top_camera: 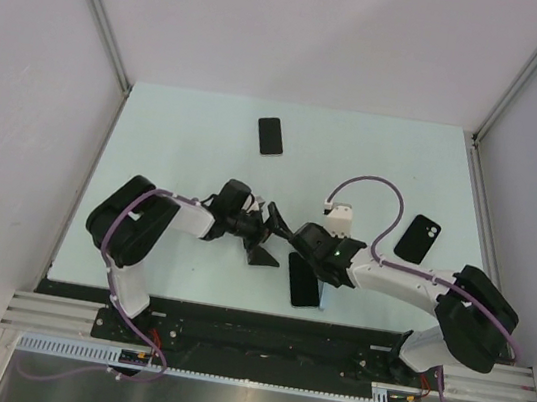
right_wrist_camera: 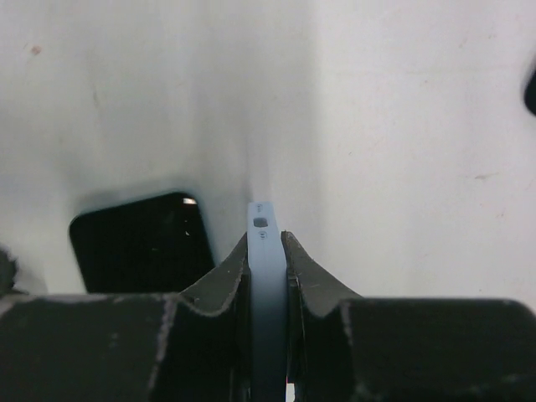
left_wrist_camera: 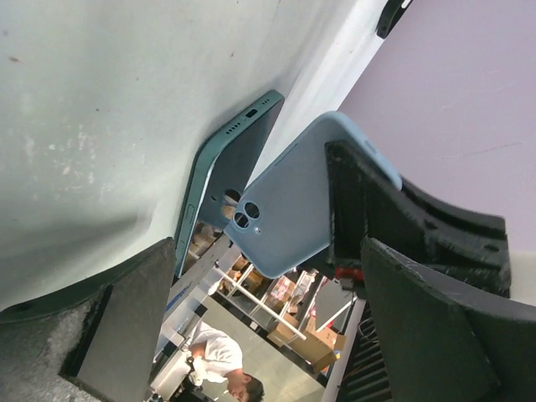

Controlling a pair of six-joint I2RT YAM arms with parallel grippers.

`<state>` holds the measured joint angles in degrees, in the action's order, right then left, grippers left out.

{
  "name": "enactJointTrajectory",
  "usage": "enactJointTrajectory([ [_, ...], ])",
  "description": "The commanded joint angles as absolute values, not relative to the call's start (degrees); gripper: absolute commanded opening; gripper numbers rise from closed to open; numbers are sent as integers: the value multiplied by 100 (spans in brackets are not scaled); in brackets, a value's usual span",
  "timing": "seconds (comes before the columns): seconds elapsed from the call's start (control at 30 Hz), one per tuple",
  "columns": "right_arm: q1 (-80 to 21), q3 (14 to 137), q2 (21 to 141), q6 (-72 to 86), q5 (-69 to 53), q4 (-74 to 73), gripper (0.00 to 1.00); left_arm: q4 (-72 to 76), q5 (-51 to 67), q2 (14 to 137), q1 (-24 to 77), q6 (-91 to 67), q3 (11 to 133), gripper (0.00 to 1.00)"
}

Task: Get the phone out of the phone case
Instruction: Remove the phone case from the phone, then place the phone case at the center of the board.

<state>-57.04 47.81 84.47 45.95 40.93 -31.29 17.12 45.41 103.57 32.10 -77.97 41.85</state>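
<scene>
My right gripper (right_wrist_camera: 268, 238) is shut on a light blue phone (right_wrist_camera: 261, 219) case, seen edge-on between its pads. In the left wrist view the same case (left_wrist_camera: 306, 197) shows its back and camera cutouts, held off the table by the right gripper's black fingers (left_wrist_camera: 368, 209). Beside it and apart from it is the dark teal phone, with its port and speaker holes showing, flat on the table. From above, the phone (top_camera: 262, 256) lies just below the two grippers. My left gripper (top_camera: 270, 224) is open and holds nothing; its fingers (left_wrist_camera: 126, 327) frame the phone and case.
A black phone (top_camera: 304, 280) lies flat near the front edge, also seen as the black phone (right_wrist_camera: 138, 243) left of the right gripper. Another phone (top_camera: 271, 137) lies at the back. A black case (top_camera: 418, 238) lies at the right. A white cable box (top_camera: 339, 215) sits behind the right gripper.
</scene>
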Motion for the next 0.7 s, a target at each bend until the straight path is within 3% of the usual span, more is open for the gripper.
enactJointTrajectory([
  [0.0, -5371, 4975, 8341, 4527, 4114, -2743, 0, 1679, 4623, 10205, 3050, -7568, 4351, 95],
  [0.33, -4018, 4966, 7884, 3771, 2630, -1487, 0, 1494, 4693, 9370, 2102, -7058, 4263, 96],
  [0.67, -2058, 4975, 8718, 3893, 30, 551, 0, 177, 4386, 7701, 1617, -5311, 4386, 97],
])
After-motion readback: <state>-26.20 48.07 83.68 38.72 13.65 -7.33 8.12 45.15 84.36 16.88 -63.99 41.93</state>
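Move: The right hand already holds the phone case clear of the phone, which lies on the table about 7 cm back and 5 cm to that hand's left, some 6 cm below. The black case lies around 9 cm ahead and 24 cm right of that hand, equally low. From the left hand, the phone is roughly 8 cm back, 8 cm right and 6 cm below. Right hand carries the pinched case about 12 cm forward from the phone; open left retreats up, left, forward. ##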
